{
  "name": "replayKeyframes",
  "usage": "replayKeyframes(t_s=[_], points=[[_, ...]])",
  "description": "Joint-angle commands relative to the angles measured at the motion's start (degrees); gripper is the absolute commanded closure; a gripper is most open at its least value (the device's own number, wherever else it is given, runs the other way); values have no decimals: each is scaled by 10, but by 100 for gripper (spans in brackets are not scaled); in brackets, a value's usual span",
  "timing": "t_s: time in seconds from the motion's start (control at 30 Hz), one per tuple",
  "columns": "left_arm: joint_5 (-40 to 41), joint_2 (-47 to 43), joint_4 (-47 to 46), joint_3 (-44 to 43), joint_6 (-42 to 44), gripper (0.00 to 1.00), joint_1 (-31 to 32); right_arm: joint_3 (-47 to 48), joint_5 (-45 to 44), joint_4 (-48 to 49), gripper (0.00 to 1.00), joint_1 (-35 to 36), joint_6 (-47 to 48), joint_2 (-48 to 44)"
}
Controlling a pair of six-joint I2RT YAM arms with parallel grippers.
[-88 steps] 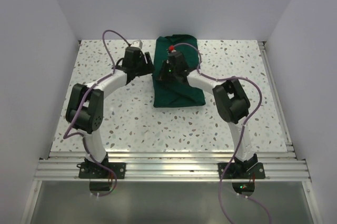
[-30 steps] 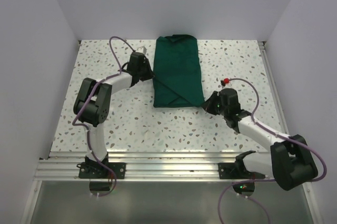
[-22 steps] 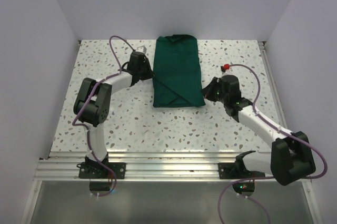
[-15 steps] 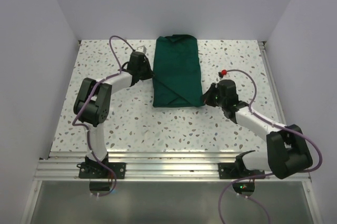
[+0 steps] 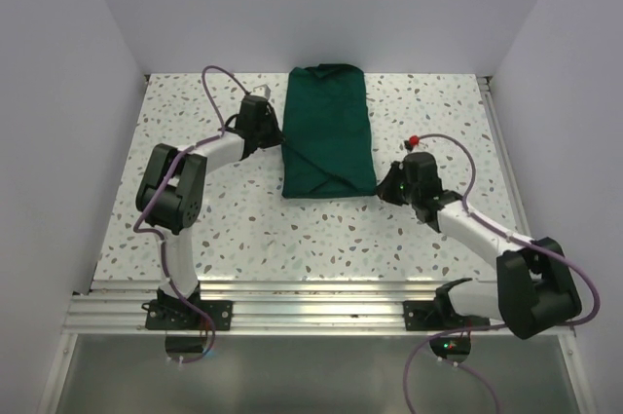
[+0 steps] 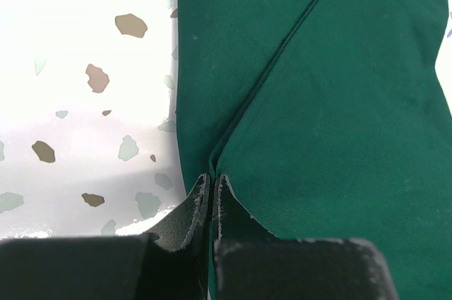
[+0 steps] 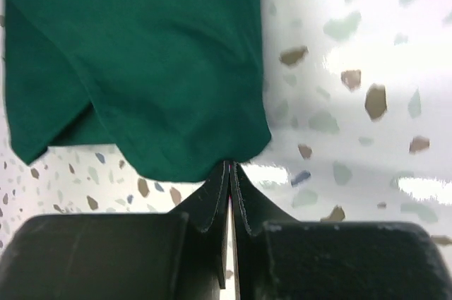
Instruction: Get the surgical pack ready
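Observation:
The surgical pack point(image 5: 328, 131) is a dark green cloth folded into a long bundle at the back middle of the speckled table. A diagonal fold line crosses it. My left gripper point(image 5: 281, 141) is shut, and its tips point(image 6: 211, 175) rest on the pack's point(image 6: 339, 102) left edge where the fold begins. Shut as well, my right gripper point(image 5: 383, 189) has its tips point(image 7: 230, 164) touching the rounded near right corner of the pack point(image 7: 155, 53). Cloth is pinched between the left pair of fingers, but none shows between the right pair. What the bundle holds is hidden.
White walls close in the table point(image 5: 234, 229) at the back and both sides. An aluminium rail point(image 5: 311, 302) with the arm bases runs along the near edge. Another rail point(image 5: 508, 170) lines the right side. Purple cables loop above both arms.
The right arm has left the top of the pack and swung out to its near right corner, shifting slightly there over the last second. The left gripper has stayed at the left edge.

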State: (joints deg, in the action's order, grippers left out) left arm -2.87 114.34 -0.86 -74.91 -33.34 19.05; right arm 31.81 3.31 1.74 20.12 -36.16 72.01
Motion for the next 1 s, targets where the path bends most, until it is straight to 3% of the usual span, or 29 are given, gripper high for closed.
replayKeyframes(t_s=[0.0, 0.13, 0.23, 0.63, 0.87, 0.97], points=[[20, 6, 0, -22, 18, 100, -3, 91, -16, -39, 94, -4, 38, 13], [19, 6, 0, -20, 19, 100, -3, 156, -8, -69, 66, -15, 64, 60], [19, 8, -1, -19, 19, 100, -3, 213, 6, -80, 59, -36, 75, 109], [11, 21, -18, -5, 12, 100, -3, 290, 66, -47, 46, -59, 71, 252], [7, 21, -23, 6, 11, 100, -3, 261, 104, -6, 45, -56, 58, 269], [6, 17, -31, 20, 9, 100, -3, 240, 112, 5, 49, -54, 52, 263]])
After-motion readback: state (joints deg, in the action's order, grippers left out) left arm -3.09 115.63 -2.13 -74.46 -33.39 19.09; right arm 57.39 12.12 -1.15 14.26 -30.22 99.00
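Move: The right hand holds the near right corner of the green cloth. The spot on the cloth wrap's right edge that it goes for is about 10 cm ahead, 1 cm to its left and 2 cm lower. The wrap's near left corner is level with the hand and some 20 cm to its left, about 2 cm lower. For the left hand, pinching the cloth flap at the left edge, that right-edge spot is about 20 cm to its right, 5 cm back and 1 cm lower. Forward in a low arc, the right hand lets go of the corner, opening its fingers to about half, rises some 6 cm and comes back down, ending about 10 cm farther out, close over the wrap's right edge with the fingers either side of it. The left hand keeps its pinch on the flap and settles about 1 cm lower. ##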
